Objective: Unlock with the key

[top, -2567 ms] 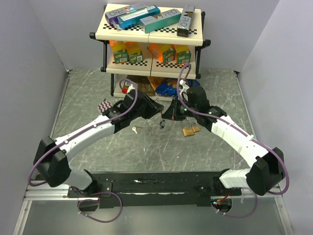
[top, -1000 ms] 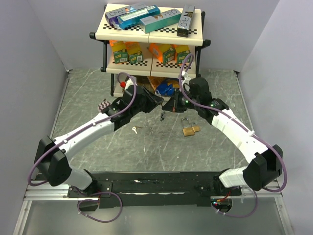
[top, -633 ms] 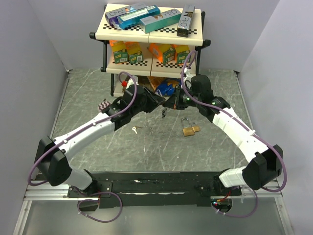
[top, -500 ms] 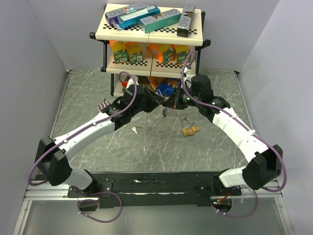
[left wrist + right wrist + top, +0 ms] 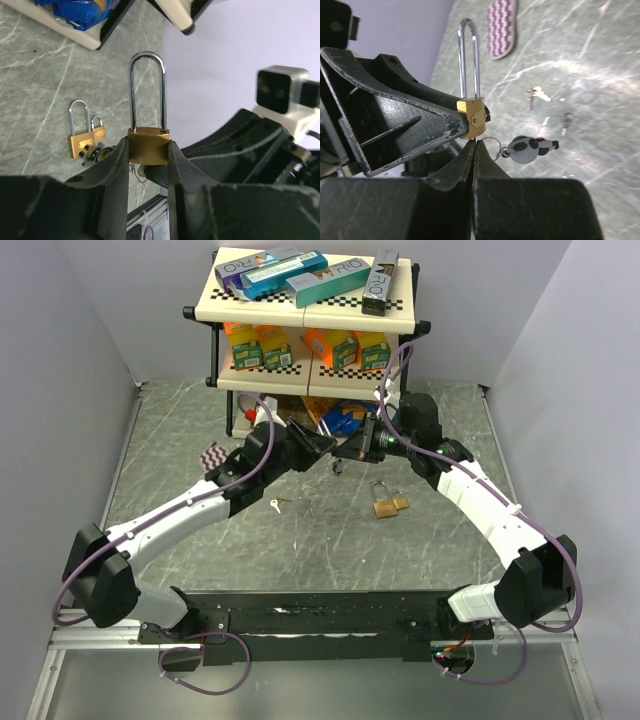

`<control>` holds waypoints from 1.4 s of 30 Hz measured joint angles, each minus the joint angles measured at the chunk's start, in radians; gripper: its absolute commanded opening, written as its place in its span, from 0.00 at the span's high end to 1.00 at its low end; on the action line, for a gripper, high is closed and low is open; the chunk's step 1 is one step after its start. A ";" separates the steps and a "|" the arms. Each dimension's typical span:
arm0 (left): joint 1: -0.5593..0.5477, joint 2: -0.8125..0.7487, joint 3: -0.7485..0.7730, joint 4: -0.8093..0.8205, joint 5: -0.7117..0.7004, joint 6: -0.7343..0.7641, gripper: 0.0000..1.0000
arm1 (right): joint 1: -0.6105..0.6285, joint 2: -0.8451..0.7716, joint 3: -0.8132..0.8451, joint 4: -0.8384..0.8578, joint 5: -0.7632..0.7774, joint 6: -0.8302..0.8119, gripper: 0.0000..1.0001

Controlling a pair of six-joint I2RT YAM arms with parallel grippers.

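My left gripper [image 5: 147,148] is shut on the body of a brass padlock [image 5: 148,145]. Its steel shackle [image 5: 147,90] stands closed. In the top view the left gripper [image 5: 318,447] and the right gripper [image 5: 346,452] meet above the table in front of the shelf rack. My right gripper [image 5: 475,142] is shut on the key, tips pressed against the underside of the padlock [image 5: 471,119]. The key's blade is hidden between the fingers and the lock. Its ring [image 5: 492,145] and a white, blue and black charm [image 5: 527,148] dangle to the right.
Two more brass padlocks [image 5: 385,502] lie together on the marble tabletop, with a loose key [image 5: 274,505] to their left. A purple ridged pad [image 5: 212,456] lies at the left. The shelf rack [image 5: 310,310] with boxes stands behind, a blue bag [image 5: 340,418] under it.
The right gripper has risen slightly with the held padlock. The left arm has risen slightly. Both grips are unchanged.
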 measured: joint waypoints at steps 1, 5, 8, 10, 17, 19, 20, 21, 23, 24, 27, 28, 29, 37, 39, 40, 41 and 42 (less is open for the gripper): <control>0.000 -0.012 -0.016 0.017 0.003 0.002 0.99 | -0.003 0.000 -0.005 0.010 -0.015 0.012 1.00; 0.000 -0.057 -0.068 0.072 0.005 0.010 0.99 | -0.015 -0.001 -0.021 0.050 -0.081 0.059 1.00; 0.000 -0.080 -0.088 0.090 0.008 0.018 0.99 | -0.021 -0.002 -0.027 0.072 -0.119 0.082 1.00; 0.000 -0.089 -0.094 0.100 0.008 0.023 0.99 | -0.022 -0.002 -0.027 0.084 -0.132 0.085 1.00; 0.000 -0.092 -0.083 0.079 0.010 0.043 0.99 | -0.026 -0.005 -0.027 0.083 -0.149 0.051 0.98; 0.000 -0.092 -0.065 0.053 0.014 0.056 0.99 | -0.026 -0.012 -0.027 0.080 -0.149 0.037 0.94; 0.000 -0.092 -0.055 0.042 0.019 0.061 0.99 | -0.026 -0.019 -0.027 0.080 -0.148 0.029 0.88; 0.000 -0.092 -0.050 0.039 0.023 0.064 0.99 | -0.026 -0.025 -0.027 0.080 -0.146 0.024 0.84; 0.001 -0.092 -0.039 0.030 0.033 0.069 0.99 | -0.028 -0.038 -0.027 0.081 -0.133 0.014 0.72; 0.005 -0.092 -0.037 0.020 0.039 0.071 0.99 | -0.032 -0.043 -0.027 0.080 -0.122 0.004 0.67; 0.026 -0.097 -0.037 -0.034 0.070 0.083 0.99 | -0.061 -0.048 -0.027 0.091 -0.061 -0.015 0.53; 0.033 -0.100 -0.037 -0.049 0.076 0.088 0.99 | -0.069 -0.048 -0.028 0.091 -0.046 -0.021 0.50; 0.041 -0.105 -0.039 -0.063 0.078 0.092 0.99 | -0.077 -0.048 -0.029 0.091 -0.037 -0.024 0.47; 0.148 -0.211 -0.086 -0.182 0.091 0.159 0.99 | -0.084 -0.048 -0.055 0.099 -0.020 -0.047 0.42; 0.168 -0.243 -0.090 -0.240 0.086 0.192 0.99 | -0.084 -0.049 -0.055 0.099 -0.019 -0.051 0.42; 0.175 -0.263 -0.094 -0.278 0.083 0.211 0.99 | -0.084 -0.050 -0.055 0.100 -0.019 -0.053 0.42; 0.183 -0.289 -0.103 -0.314 0.078 0.230 0.99 | -0.084 -0.050 -0.055 0.100 -0.018 -0.055 0.42; 0.190 -0.312 -0.112 -0.349 0.073 0.247 0.99 | -0.084 -0.050 -0.056 0.101 -0.018 -0.056 0.42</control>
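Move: I hold the brass padlock in my left hand, with the key in my shut right fingers already at its keyway, so the padlock is about 2 cm to the left of my right hand and 1 cm ahead. From my left hand the loose keys lie about 13 cm left, 2 cm back; the large padlock is roughly 13 cm right, 1 cm back, and the small padlock 17 cm right, 1 cm back, all on the table some 26 cm below. First I draw both hands back and up together by about 2 cm, rolling the right wrist slightly on the key. Then my right fingers open and let go of the key, the hand slipping some 3 cm right and forward before it stays. My left hand keeps its grip and carries the padlock away to the left, about 10 cm, speeding up, sinking and rolling its left side up some 15 degrees, towards the loose keys. ##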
